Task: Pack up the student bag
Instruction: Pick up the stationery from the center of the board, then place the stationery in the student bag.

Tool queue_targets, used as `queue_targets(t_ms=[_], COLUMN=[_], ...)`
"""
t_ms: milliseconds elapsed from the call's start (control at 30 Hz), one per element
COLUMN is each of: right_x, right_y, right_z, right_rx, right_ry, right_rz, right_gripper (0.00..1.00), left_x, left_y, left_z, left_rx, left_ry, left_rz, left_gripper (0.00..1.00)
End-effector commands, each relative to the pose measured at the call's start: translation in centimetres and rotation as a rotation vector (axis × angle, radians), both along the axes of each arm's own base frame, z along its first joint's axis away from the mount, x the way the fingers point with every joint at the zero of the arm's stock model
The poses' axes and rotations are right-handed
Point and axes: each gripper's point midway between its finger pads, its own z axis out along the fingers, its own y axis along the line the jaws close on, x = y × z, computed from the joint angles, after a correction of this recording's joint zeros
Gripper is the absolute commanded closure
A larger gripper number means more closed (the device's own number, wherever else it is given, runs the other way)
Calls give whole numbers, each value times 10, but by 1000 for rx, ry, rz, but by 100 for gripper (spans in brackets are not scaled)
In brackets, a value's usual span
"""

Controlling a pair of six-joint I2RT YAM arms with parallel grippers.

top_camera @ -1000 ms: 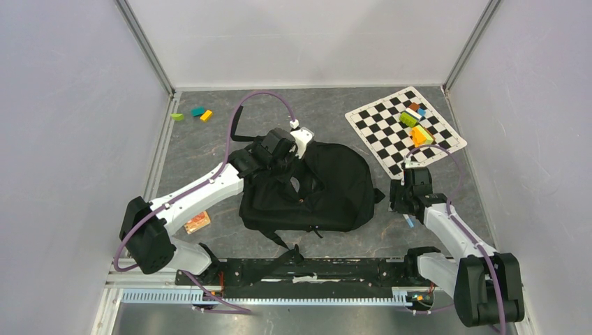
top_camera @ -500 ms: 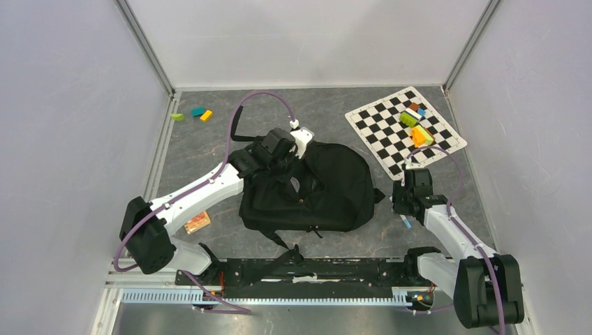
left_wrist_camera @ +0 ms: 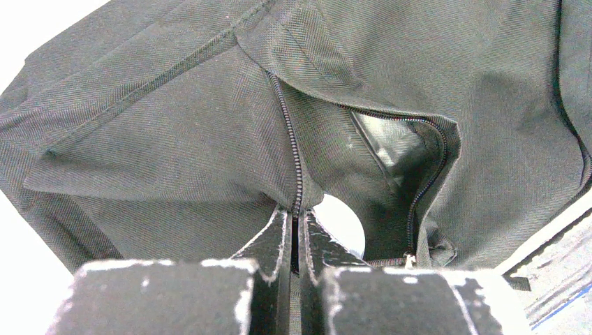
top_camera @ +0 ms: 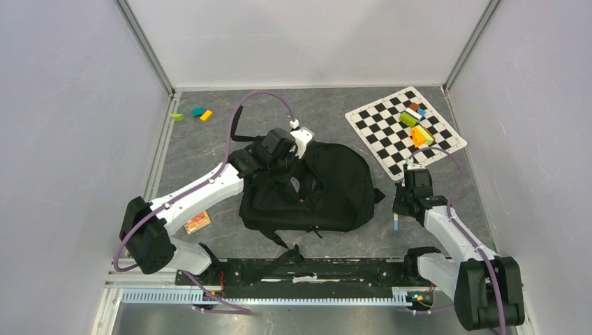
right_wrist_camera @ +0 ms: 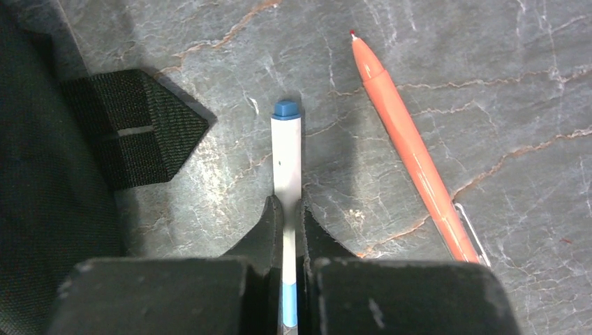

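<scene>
The student bag (top_camera: pixel 317 188), a black fabric backpack, lies in the middle of the table. My left gripper (top_camera: pixel 279 159) is at its upper left edge. In the left wrist view the left gripper (left_wrist_camera: pixel 297 213) is shut on the bag's zipper edge (left_wrist_camera: pixel 293 150), and a zippered opening (left_wrist_camera: pixel 408 157) gapes to its right. My right gripper (top_camera: pixel 399 209) is to the right of the bag. In the right wrist view the right gripper (right_wrist_camera: pixel 286 206) is shut on a white pen with a blue cap (right_wrist_camera: pixel 287 143). An orange pen (right_wrist_camera: pixel 408 146) lies beside it on the table.
A black strap end (right_wrist_camera: pixel 136 129) of the bag lies left of the white pen. A checkered mat (top_camera: pixel 391 136) at the back right holds several coloured blocks (top_camera: pixel 417 125). More blocks (top_camera: pixel 192 113) lie at the back left. An orange packet (top_camera: pixel 197 222) is beside the left arm.
My right gripper has closed on the white pen, and the pen's end has shifted a little to the left. The left arm and the bag have not moved.
</scene>
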Motion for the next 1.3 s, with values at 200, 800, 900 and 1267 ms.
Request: queue_targets(t_ms=[200, 800, 900, 1267], right_x=[10, 24, 20, 23], right_y=[-5, 193, 222, 287], right_z=[31, 155, 159, 152], right_rx=[1, 493, 504, 520], right_ry=[-99, -203, -165, -67], right_rz=[-66, 541, 615, 738], right_gripper=[100, 100, 100, 100], left_x=[1, 0, 0, 0], left_y=[-21, -21, -21, -21], left_z=[27, 35, 35, 35], left_rx=[-111, -144, -144, -144], left_ry=[-54, -79, -79, -82], left_rz=[-54, -55, -54, -56], left_gripper=[98, 98, 98, 98])
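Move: The white pen is already shut between my right fingers, and the bag's opening lies about 33 cm to their left, 6 cm ahead and some 6 cm higher. The clear jar inside it is 4 cm farther left. Close by, the orange pen lies about 6 cm to my right hand's right and 1 cm ahead, and the strap end 6 cm to its left and 4 cm ahead. My left hand grips the zip edge, the opening about 4 cm to its right, level fore and aft, 6 cm below. Keeping the white pen pinched, I raise my right hand off the table, then carry it in an upward arc about 26 cm left over the bag towards the opening, ending some 14 cm higher. On the way I turn the wrist some 40 degrees counter-clockwise and lift its left side, so the fingers aim left and down. My left hand keeps its hold on the zip edge. ##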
